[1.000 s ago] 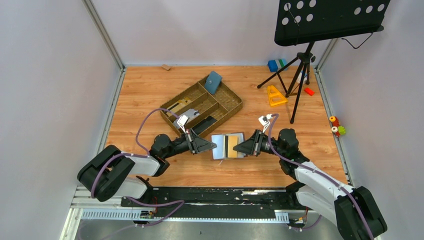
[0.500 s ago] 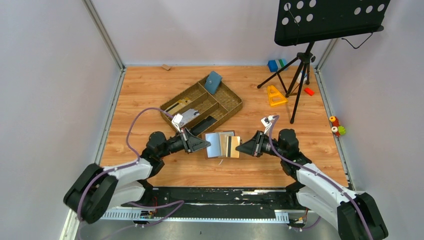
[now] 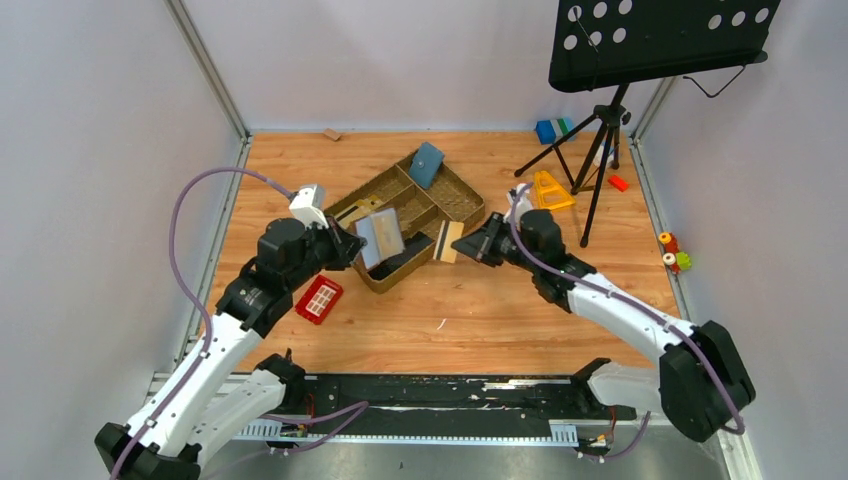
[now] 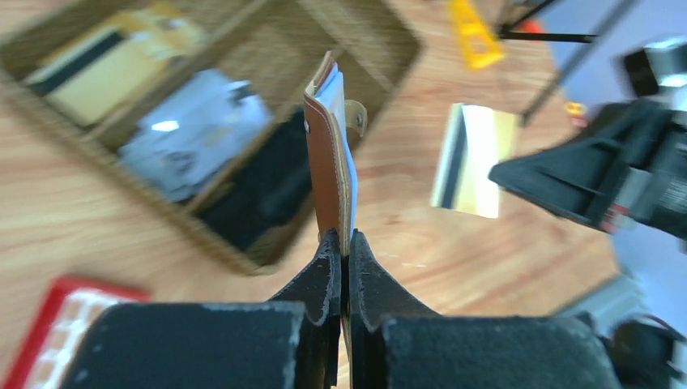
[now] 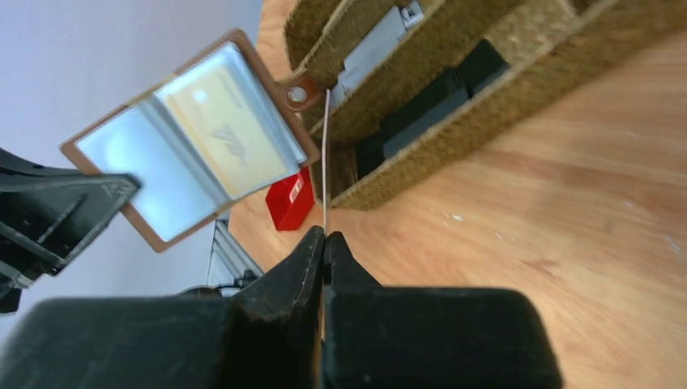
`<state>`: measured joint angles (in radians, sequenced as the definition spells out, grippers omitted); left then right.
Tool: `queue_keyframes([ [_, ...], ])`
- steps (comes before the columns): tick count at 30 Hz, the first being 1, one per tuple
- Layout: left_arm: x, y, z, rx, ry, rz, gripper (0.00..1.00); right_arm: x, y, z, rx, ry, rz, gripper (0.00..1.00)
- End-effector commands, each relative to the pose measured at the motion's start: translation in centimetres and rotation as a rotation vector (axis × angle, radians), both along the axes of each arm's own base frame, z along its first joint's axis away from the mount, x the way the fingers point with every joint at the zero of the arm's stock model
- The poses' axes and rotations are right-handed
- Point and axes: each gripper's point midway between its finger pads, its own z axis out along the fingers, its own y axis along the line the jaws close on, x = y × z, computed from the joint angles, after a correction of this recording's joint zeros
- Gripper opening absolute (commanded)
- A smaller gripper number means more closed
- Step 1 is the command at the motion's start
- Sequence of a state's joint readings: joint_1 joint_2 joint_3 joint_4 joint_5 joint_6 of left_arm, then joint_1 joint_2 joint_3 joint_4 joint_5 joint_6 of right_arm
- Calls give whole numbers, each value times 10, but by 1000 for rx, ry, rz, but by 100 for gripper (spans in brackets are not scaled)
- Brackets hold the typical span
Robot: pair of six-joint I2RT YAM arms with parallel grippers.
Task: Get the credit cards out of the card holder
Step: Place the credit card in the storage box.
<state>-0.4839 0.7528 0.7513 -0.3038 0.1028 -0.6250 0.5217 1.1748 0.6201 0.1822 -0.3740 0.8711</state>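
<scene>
The brown card holder (image 3: pixel 379 240) hangs open above the near end of the woven tray (image 3: pixel 452 180), with my left gripper (image 3: pixel 358 244) shut on its edge. It appears edge-on (image 4: pixel 328 162) in the left wrist view, pinched at the jaws (image 4: pixel 344 241). From the right wrist its grey inside (image 5: pixel 190 138) faces me, a yellowish credit card (image 5: pixel 225 134) still in one clear sleeve. My right gripper (image 3: pixel 463 243) is shut on a cream credit card (image 3: pixel 447 241) with a dark stripe (image 4: pixel 472 160), held apart from the holder and seen edge-on (image 5: pixel 325 162) above the fingertips (image 5: pixel 324 237).
The tray (image 5: pixel 486 113) holds a blue-teal pouch (image 3: pixel 427 165), black items and other cards. A red block (image 3: pixel 320 298) lies on the wood under my left arm. A music stand tripod (image 3: pixel 600 150), a yellow piece (image 3: pixel 550 190) and small toys stand at the back right.
The cream card has come fully out of the holder. Both grippers rose and moved away from the near side toward the tray, now separated. The red block is uncovered.
</scene>
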Motion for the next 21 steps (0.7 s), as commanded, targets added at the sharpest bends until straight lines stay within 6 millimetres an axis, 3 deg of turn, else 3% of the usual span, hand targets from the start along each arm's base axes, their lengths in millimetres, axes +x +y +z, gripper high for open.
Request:
queue_keyframes([
  [1,6,71,-19,305,67,240,0,40,21,31,-87,-59,-285,0],
  [4,9,93,0,369,22,326,0,58,50,42,-57,-42,-298,0],
  [12,3,148,41,501,-82,553,0,114,131,40,37,36,-298,0],
  [17,3,157,42,554,-92,577,0,139,171,40,101,28,-289,0],
  [21,4,158,39,576,-97,568,0,152,187,41,111,-9,-331,0],
])
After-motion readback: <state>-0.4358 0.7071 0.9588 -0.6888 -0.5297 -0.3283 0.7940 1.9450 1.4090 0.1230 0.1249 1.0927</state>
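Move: The right hand holds a gold card; the storage box's gold-card compartment lies about 20 cm ahead of it, 25 cm to its left and 16 cm below. The white cards lie roughly 13 ahead and 20 left, the black cards 7 ahead and 13 left, while the held card holder hangs level ahead, 16 left and 4 higher. From the left hand, that compartment is some 22 cm ahead, 4 left, 23 below; the red tray is 4 back, 12 left. Leftward and forward over the storage box, the right hand carries the still-pinched gold card some 20 cm towards the gold-card compartment, arching up nearly 4 cm and coming down again, its wrist turning about 15 degrees clockwise. The left hand keeps its grip on the card holder and swings it about 15 cm left, out of the way, rolling and turning counter-clockwise. ##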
